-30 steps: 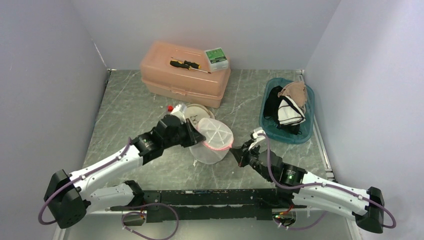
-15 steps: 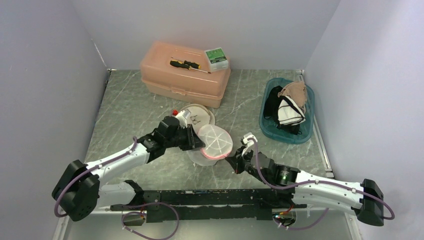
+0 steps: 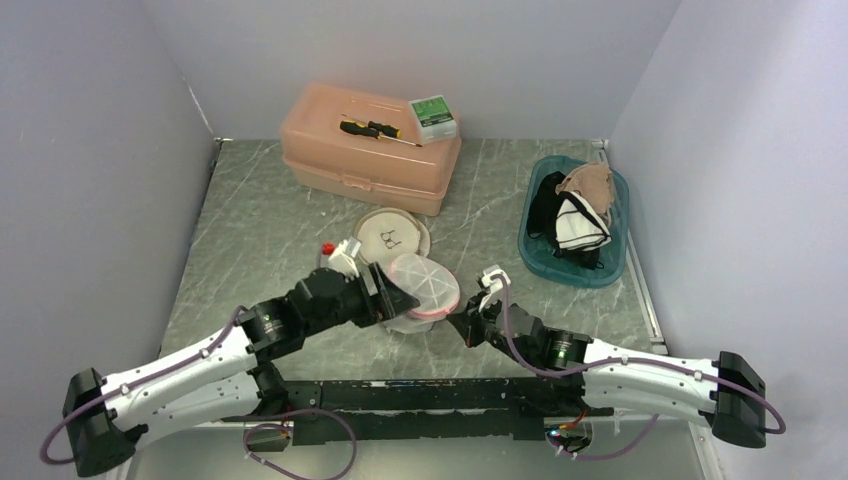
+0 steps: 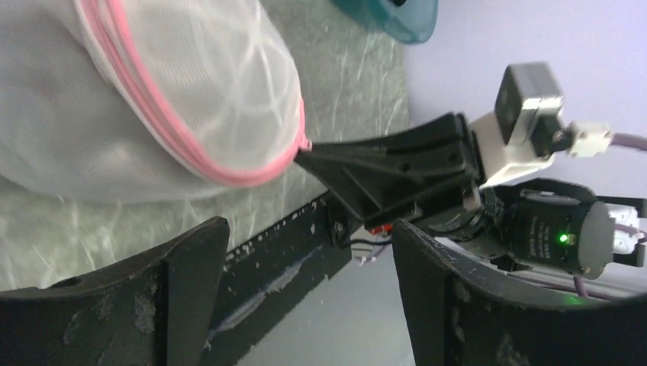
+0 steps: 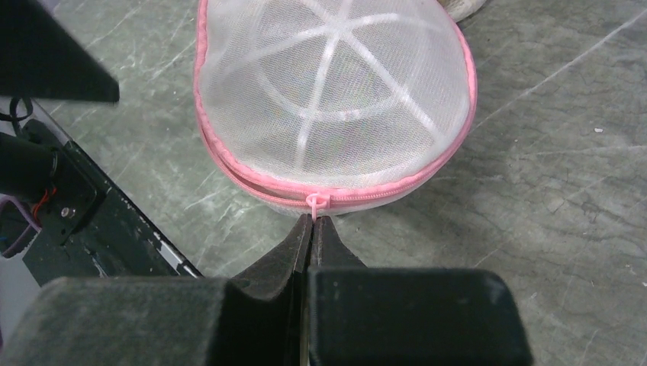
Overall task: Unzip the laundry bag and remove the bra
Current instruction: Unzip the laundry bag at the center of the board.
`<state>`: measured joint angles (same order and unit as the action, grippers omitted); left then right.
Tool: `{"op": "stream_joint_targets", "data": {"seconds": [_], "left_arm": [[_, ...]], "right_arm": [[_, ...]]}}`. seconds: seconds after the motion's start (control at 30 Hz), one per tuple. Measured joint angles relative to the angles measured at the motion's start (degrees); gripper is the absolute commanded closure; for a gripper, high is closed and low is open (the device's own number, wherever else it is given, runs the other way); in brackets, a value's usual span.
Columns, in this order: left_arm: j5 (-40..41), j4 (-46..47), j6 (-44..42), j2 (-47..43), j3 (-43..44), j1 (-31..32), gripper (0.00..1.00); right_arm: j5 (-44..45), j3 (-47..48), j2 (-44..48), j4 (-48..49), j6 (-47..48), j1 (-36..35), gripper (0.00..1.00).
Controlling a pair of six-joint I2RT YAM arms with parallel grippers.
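The laundry bag [image 3: 424, 288], a white mesh dome with a pink zipper, rests mid-table. My right gripper [image 5: 313, 219] is shut on the pink zipper pull [image 5: 315, 202] at the bag's near side; from above, the right gripper [image 3: 460, 323] sits just right of the bag. The left gripper [image 3: 392, 295] stands open against the bag's left side, holding nothing. In the left wrist view the bag [image 4: 152, 99] fills the upper left, above the open left gripper [image 4: 309, 248]. The zipper looks partly open along the side that shows. The bra is hidden.
A peach toolbox [image 3: 350, 160] at the back carries a screwdriver [image 3: 375, 130] and a green box [image 3: 432, 115]. A teal tub [image 3: 610, 268] of clothes stands at the right. A round disc [image 3: 392, 232] lies behind the bag.
The left gripper has opened and let go of the bag, and its arm has drawn back toward me. The bag settled nearer. The right gripper stayed shut on the zipper pull.
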<state>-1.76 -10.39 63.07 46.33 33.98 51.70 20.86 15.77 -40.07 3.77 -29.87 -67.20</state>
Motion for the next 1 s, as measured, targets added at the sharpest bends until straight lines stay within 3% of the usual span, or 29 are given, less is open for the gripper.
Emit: {"op": "stream_joint_targets", "data": {"seconds": [0.13, 0.27, 0.43, 0.83, 0.93, 1.0], "left_arm": [[8.02, -2.43, 7.93, 2.14, 0.0, 9.46, 0.2], [13.14, -3.45, 13.4, 10.99, 1.18, 14.21, 0.23], [17.14, -3.85, 17.75, 17.49, 3.15, 15.13, 0.3], [23.28, -2.36, 20.65, 19.61, 4.59, 15.13, 0.45], [23.58, -2.21, 20.65, 20.85, 4.7, 14.99, 0.56], [23.69, -2.19, 20.63, 21.42, 4.7, 14.56, 0.76]], "right_arm": [[-0.09, 0.02, -1.51, 0.96, 0.02, 0.0, 1.0], [-0.39, 0.02, -2.58, 1.33, 0.02, 0.0, 1.0], [-0.55, 0.02, -2.82, 1.51, 0.02, 0.0, 1.0], [-1.86, 0.02, -1.44, 1.51, -0.39, -0.04, 1.0], [-1.95, 0.02, -1.51, 1.55, -0.39, -0.44, 1.0], [-2.03, 0.02, -1.66, 1.6, -0.37, -0.85, 1.0]]}}
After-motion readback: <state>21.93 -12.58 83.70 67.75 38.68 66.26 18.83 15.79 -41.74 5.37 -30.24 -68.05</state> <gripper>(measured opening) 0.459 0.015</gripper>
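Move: The laundry bag's pink zipper rim, at the near-left stretch next to the slider, lies about 4 cm right of the open left hand, 1 cm ahead and 8 cm below. The zipper pull is some 8 cm to this hand's right, 1 cm ahead and 8 cm down; the round cream case stands about 17 cm ahead, 2 cm left and 16 cm lower. From the right hand, which already holds the pull, that rim stretch is level and 5 cm left, with the pull just ahead-left. Onto the laundry bag's pink rim, beside the held zipper pull, the left hand comes down about 8 cm and some 4 cm to the right, first swinging back about 3 cm and then forward again. It turns some 15 degrees counter-clockwise, tips down a little, and closes its fingers about halfway, straddling the rim. The right hand keeps its pinch on the pull, easing barely a centimetre back-left. ##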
